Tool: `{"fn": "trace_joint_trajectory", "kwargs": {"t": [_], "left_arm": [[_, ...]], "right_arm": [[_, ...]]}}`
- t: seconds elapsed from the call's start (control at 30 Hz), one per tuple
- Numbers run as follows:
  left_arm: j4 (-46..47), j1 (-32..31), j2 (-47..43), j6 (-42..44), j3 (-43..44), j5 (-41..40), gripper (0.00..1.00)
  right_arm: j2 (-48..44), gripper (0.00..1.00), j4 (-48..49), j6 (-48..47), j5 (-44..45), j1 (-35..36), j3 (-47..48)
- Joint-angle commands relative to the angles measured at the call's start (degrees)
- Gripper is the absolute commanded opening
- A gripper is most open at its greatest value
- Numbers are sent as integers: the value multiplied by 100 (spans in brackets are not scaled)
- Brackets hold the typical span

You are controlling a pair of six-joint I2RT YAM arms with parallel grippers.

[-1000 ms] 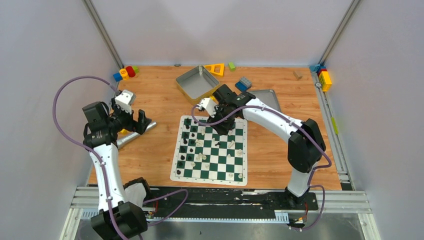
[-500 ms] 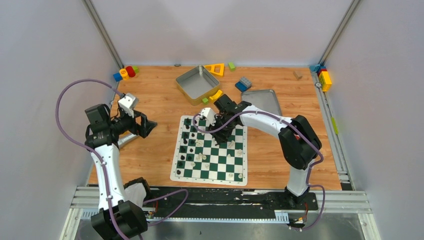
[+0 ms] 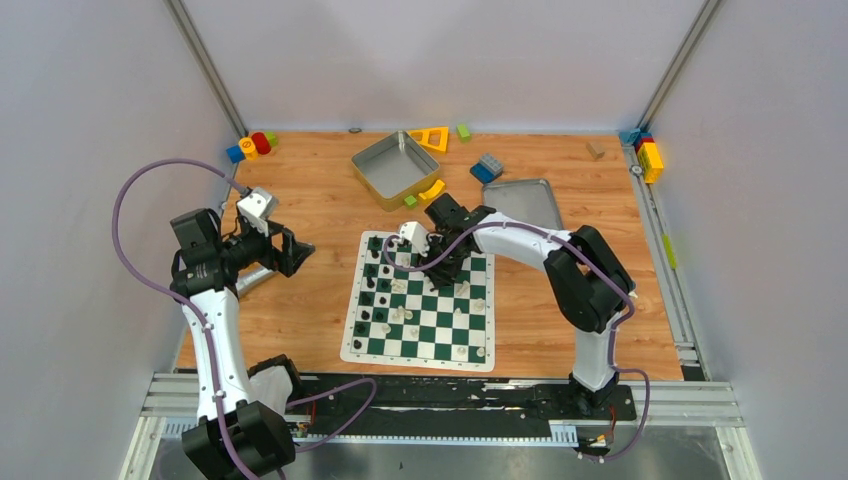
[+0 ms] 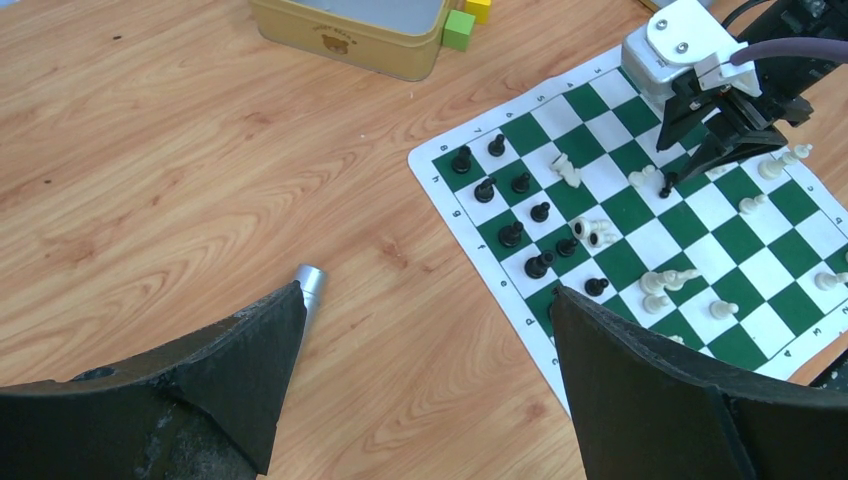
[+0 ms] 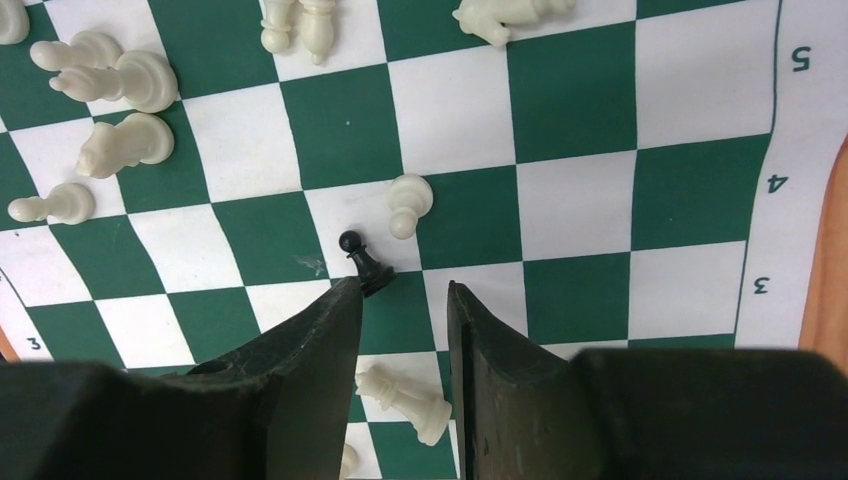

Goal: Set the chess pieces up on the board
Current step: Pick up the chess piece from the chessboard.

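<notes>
The green and white board [image 3: 415, 357] lies at the table's middle, with black chess pieces [image 3: 372, 285] along its left side and cream ones [image 3: 465, 300] scattered, some fallen. My right gripper [image 5: 400, 290] hangs low over the board's far part, open with a narrow gap and nothing between the fingers. A fallen black pawn [image 5: 365, 265] touches its left fingertip [image 5: 345, 295], and a white pawn [image 5: 408, 205] stands just beyond. A fallen white piece [image 5: 405, 400] lies under the jaws. My left gripper [image 4: 425, 295] is wide open over bare wood left of the board [image 4: 478, 240].
A silver cylinder [image 4: 310, 285] lies by the left gripper's left finger. Behind the board stand a metal tin [image 3: 395, 165] and a flat grey tray [image 3: 525, 200]. Coloured blocks sit at the far left corner [image 3: 252, 146], by the tin [image 3: 488, 166] and at the far right [image 3: 648, 155].
The right gripper came down closer to the board beside the black pawn and its jaws narrowed. The left arm swung a little right early on, then stayed still.
</notes>
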Motion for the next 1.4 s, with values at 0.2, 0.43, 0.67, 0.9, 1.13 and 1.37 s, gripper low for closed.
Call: {"fn": "trace_joint_trajectory", "kwargs": {"t": [0.2, 0.43, 0.67, 0.9, 1.13, 1.37], "left_arm": [[144, 36, -55, 189, -45, 73, 99], [107, 32, -60, 214, -17, 73, 99], [96, 36, -42, 240, -32, 69, 99], [93, 34, -10, 382, -20, 121, 99], [96, 4, 68, 481, 41, 394, 98], [23, -310, -20, 615, -20, 417, 98]], "right_arm": [[181, 30, 221, -236, -58, 188, -64], [211, 25, 232, -257, -13, 227, -62], [249, 15, 223, -227, 1, 245, -31], [103, 6, 108, -225, 14, 245, -51], [-213, 2, -50, -117, -133, 245, -59], [-374, 0, -94, 127, -248, 245, -121]]}}
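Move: The right hand is poised with half-open fingers just over the lying black pawn: it is about 1 cm back, 1 cm to the left and 2 cm below. A white pawn lies some 2 cm to the hand's left and 1 cm ahead, a lying white piece about 4 cm to its right, level with it, and a white pair about 8 cm left and 1 cm back. From the left hand the black pawn lies roughly 26 cm right, level ahead, 21 cm below. The right fingertips close on the black pawn near its base and pinch it, after the hand has sunk about 1.5 cm and eased back 1 cm onto it. The hand holds still at the board while the fingers shut from half-open to nearly closed, then rises about 1 cm, drawing slightly back, with the grip kept. ##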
